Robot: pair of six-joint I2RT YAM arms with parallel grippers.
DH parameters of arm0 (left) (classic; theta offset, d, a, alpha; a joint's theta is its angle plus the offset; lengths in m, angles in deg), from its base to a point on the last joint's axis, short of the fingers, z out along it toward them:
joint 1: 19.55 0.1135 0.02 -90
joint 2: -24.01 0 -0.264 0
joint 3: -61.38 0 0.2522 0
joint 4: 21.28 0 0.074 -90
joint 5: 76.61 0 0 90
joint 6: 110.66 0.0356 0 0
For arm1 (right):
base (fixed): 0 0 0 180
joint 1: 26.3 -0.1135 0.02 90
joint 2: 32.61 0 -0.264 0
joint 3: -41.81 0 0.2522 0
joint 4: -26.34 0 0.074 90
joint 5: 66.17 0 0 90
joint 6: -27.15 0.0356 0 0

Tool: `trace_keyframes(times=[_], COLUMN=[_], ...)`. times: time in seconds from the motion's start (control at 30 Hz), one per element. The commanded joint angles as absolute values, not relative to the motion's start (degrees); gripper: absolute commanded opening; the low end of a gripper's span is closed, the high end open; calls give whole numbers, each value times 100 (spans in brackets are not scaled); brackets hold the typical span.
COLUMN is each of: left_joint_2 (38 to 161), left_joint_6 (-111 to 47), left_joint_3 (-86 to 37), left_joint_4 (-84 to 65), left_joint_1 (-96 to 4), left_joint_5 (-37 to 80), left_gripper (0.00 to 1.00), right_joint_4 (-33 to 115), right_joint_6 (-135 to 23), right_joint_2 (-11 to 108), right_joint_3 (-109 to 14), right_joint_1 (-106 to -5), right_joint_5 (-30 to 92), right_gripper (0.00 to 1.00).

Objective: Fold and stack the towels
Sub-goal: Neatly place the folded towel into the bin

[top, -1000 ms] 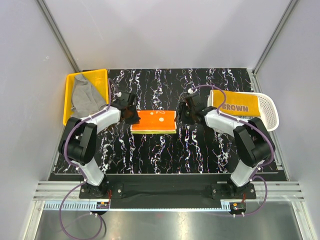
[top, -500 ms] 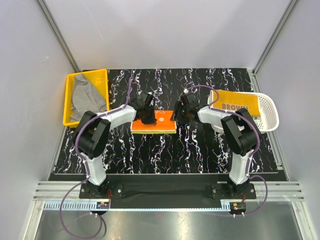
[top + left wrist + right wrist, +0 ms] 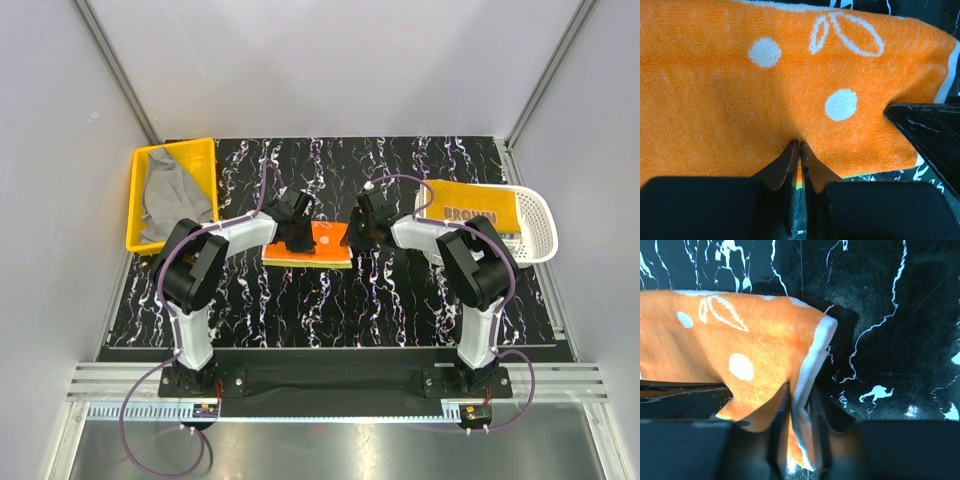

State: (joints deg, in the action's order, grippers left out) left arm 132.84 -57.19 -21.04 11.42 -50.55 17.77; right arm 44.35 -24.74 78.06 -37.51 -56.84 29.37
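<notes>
An orange towel (image 3: 325,243) with white dots lies flat at the middle of the black marbled table. My left gripper (image 3: 297,238) is shut, and its tips (image 3: 799,145) rest on the towel's (image 3: 740,95) top near its front hem. My right gripper (image 3: 357,230) is shut on the towel's white-hemmed right edge (image 3: 815,347), which stands raised between the fingers (image 3: 785,400). A grey towel (image 3: 168,192) lies crumpled in the yellow bin. A yellow towel (image 3: 470,208) with brown lettering lies over the white basket.
The yellow bin (image 3: 136,200) stands at the back left. At the right edge of the table is the white slotted basket (image 3: 540,225). Grey walls close in the table on three sides. The two wrists are close together over the orange towel.
My left gripper has moved right from the towel's left end onto its middle. The right gripper has come in to the towel's right edge and closed on it.
</notes>
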Motion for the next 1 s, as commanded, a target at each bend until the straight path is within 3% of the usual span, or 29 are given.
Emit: trace_keyframes(times=[0.0, 0.17, 0.47, 0.97], left_joint_2=[13273, 13054, 11824, 10013], left_joint_6=[-5739, -5748, -5494, -4852], left_joint_3=[-2049, -2119, -2726, -1619], left_joint_4=[1103, 1164, 2113, 2491], left_joint_1=[-5066, -5084, -5093, -5092], left_joint_5=[1664, 1726, 1410, 1602], left_gripper=[11, 11, 13, 14], right_joint_4=[4589, 4949, 6469, 8728], right_joint_6=[-2426, -2715, -3918, -5775], right_joint_2=[7884, 7822, 7453, 6249], right_joint_3=[-3812, -3997, -4761, -5920], right_joint_1=[-5794, -5811, -5855, -5838], right_joint_5=[2796, 2437, 1260, -421], right_gripper=[24, 0, 0, 0])
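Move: The folded orange towel's right end lies between the right gripper's half-closed fingers; its middle is some 8 cm to this hand's left, level fore and aft, about 1 cm lower. The white basket stands roughly 27 cm to the right of the hand and 3 cm farther out, and the folded brown towel in it lies 25 cm right, 6 cm ahead. From the left fingertips, resting on the orange towel, its middle is about 2 cm ahead, 1 cm left. Shut the right gripper on the towel's right edge, then draw it right towards the basket and up, about 11 cm each way, swinging the fingertips some 40 degrees from pointing inward to slightly basketward. Keep the left fingertips on the towel at first, then lift them clear about 15 cm and ease back and left, still nearly shut. ##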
